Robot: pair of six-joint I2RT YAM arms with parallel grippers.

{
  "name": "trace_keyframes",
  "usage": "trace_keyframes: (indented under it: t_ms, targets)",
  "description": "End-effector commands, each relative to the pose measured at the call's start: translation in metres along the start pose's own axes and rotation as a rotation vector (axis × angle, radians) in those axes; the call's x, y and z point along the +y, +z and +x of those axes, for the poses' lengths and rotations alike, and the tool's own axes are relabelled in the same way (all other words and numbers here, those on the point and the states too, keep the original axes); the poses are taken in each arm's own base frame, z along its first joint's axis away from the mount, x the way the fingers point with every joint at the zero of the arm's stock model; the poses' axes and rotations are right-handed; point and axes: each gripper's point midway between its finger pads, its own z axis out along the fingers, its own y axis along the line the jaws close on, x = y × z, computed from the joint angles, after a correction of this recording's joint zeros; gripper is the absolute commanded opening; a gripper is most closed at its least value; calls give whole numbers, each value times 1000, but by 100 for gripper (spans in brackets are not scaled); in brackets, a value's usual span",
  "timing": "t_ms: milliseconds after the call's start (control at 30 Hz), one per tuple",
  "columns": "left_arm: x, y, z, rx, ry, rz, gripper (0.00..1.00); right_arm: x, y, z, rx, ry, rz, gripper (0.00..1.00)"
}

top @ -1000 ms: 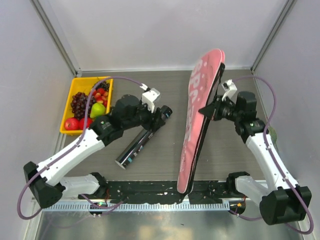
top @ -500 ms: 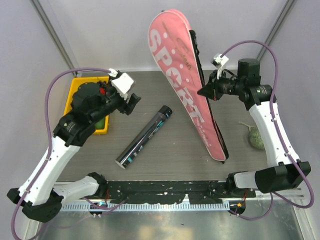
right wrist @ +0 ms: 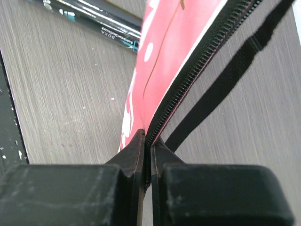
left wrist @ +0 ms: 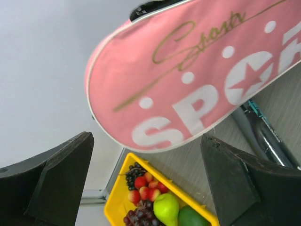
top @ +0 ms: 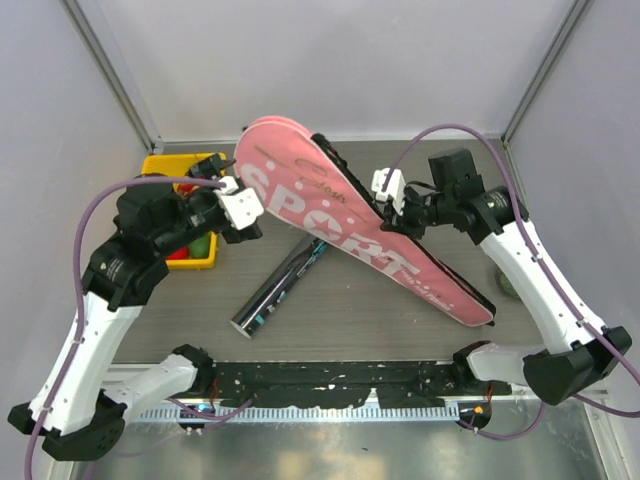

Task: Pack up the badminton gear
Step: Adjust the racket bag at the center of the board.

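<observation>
The pink "SPORT" bag (top: 350, 225) slants across the table, its wide end at the back left and its narrow end at the front right. It covers the far end of the dark tube (top: 275, 290). My right gripper (top: 400, 215) is shut on the bag's black zipper edge (right wrist: 188, 70), with the bag's black strap (right wrist: 221, 80) hanging beside it. My left gripper (top: 245, 215) hovers open near the bag's wide end (left wrist: 197, 80), holding nothing. The tube (left wrist: 263, 134) shows under the bag's edge.
A yellow tray (top: 205, 262) of grapes, a pear and other fruit sits at the left, under my left gripper. A green netted ball (top: 506, 288) peeks from behind the right arm. Grey walls close in the back and sides.
The right gripper has swung the bag from standing on edge down and to the left, over the tube. The left gripper has left the tube, lifted towards the tray and opened wide.
</observation>
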Motion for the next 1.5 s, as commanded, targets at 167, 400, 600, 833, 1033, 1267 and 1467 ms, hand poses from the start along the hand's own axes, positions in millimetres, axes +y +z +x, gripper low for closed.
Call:
trace_keyframes:
  t_ms: [167, 400, 600, 833, 1033, 1267, 1467]
  targets:
    - [12, -33, 3, 60, 166, -45, 100, 0, -30, -69, -184, -453, 150, 6]
    - [-19, -58, -12, 68, 28, 157, 100, 15, -23, -64, -222, -692, 254, 5]
    - [-90, -71, -19, -28, -194, 405, 97, 14, -30, -57, -228, -752, 338, 5]
    - [-132, -46, 8, 32, -274, 473, 97, 24, -31, -51, -230, -808, 332, 5]
    - [-99, -42, -9, -23, -244, 318, 97, 24, -28, -31, -177, -863, 373, 5]
    - [-63, -63, -34, -76, -208, 197, 96, 26, -35, -41, -218, -904, 395, 5]
    - [-56, -55, -9, 58, -157, 174, 97, 29, -26, -41, -220, -926, 367, 5]
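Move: The right hand already grips the racket bag's zip edge. The centre of the board lies some 6 cm ahead of it, 15 to its left and about 26 below; the badminton tube is 8 cm back and 30 to its left on the table. From the open left hand the bag's wide free end is about 12 cm ahead, 6 to the right and 6 below; the fruit basket stands roughly 15 cm ahead and 28 to the left, far below. Keeping its shut grip on the zip edge of the bag, the right hand draws back about 4 cm and rolls some 45 degrees, its forward side coming up, to turn the bag. The left hand, fingers still wide open, backs off some 10 cm beside the bag's wide end, dipping and tipping down on the way, then rises almost to its old height. ##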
